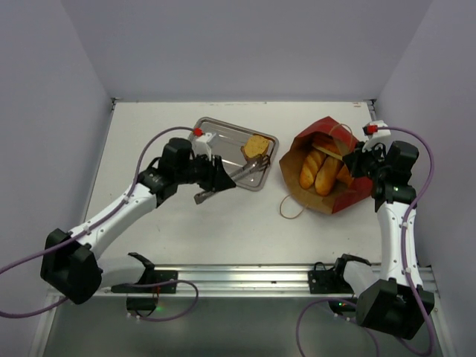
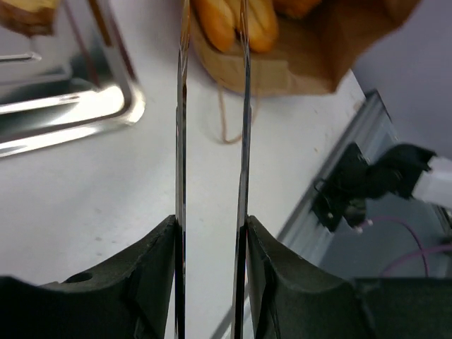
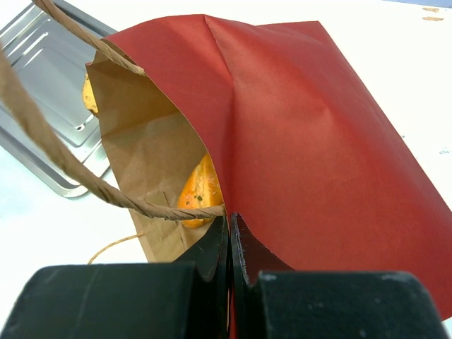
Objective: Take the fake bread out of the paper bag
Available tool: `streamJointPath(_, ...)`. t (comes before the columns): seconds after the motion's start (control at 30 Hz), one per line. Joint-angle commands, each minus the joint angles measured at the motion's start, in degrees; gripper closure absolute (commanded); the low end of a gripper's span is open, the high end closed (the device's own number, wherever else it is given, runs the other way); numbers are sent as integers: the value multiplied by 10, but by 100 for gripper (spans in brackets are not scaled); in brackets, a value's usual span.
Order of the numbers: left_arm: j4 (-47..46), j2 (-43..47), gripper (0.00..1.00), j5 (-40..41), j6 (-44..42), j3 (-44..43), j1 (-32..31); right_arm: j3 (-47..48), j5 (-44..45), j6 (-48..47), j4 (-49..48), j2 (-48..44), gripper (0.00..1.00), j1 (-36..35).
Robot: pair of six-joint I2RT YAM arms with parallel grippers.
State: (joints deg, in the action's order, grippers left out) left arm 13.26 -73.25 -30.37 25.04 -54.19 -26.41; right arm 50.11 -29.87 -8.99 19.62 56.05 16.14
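Note:
The dark-red paper bag (image 1: 349,197) lies on its side right of centre, its mouth facing the tray. At least three golden fake bread loaves (image 1: 318,172) lie inside it; one loaf (image 3: 200,191) shows in the right wrist view. A toast slice (image 1: 255,146) rests on the steel tray (image 1: 216,130). My right gripper (image 1: 357,160) is shut on the bag's upper rim (image 3: 229,222), holding the mouth open. My left gripper (image 1: 212,184) squeezes metal tongs (image 1: 253,169), whose blades (image 2: 182,141) stand apart with nothing between them and point at the loaves (image 2: 233,21) in the bag.
A twine handle (image 1: 290,208) loops over the table in front of the bag; the other handle (image 3: 70,176) runs across the right wrist view. A metal rail with black clamps (image 1: 327,277) runs along the near edge. Grey walls close in three sides.

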Motion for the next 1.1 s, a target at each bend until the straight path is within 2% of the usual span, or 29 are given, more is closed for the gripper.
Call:
streamJointPath(0.0, -14, 48, 56, -7, 31, 39, -82, -5, -11, -1, -11, -2, 100, 0)
streamJointPath(0.13, -60, 57, 56, 29, 89, 65, -147, -5, -12, -1, -11, -2, 100, 0)
streamJointPath(0.23, -101, 23, 56, 55, 114, 53, -186, -6, -16, -1, -10, -2, 100, 0)
streamJointPath(0.37, -155, -67, 56, 81, 136, 3, -224, -7, -16, -1, -10, -2, 100, -1)
streamJointPath(0.63, -202, -211, 56, 134, 230, -62, -237, -12, -22, 0, -12, -5, 100, -1)
streamJointPath(1.07, -213, -290, 54, 157, 308, -105, -237, -14, -29, 2, -14, -9, 100, 0)
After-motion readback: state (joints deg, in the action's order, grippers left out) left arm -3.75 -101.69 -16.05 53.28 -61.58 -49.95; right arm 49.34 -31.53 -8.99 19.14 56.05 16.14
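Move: The left hand, still gripping the tongs, is bound for the left-hand loaf in the bag mouth, about 28 cm to its right, 7 cm ahead and 12 cm below. The second loaf is roughly 35 cm right and 5 cm ahead; a loose bag handle lies 24 cm right and 5 cm back. From the right hand, which holds the bag rim, that first loaf is some 10 cm left, about level front to back, 14 cm below. Keeping its unchanged grip on the tongs, the left hand brings their tips in at the bag mouth, close beside the left-hand loaf's near end. It swings back about 9 cm and right, away from the tray, then curves right, down and somewhat forward, ending some 16 cm right and 9 cm lower, the wrist turning about 20 degrees. The right hand keeps pinching the bag rim. ##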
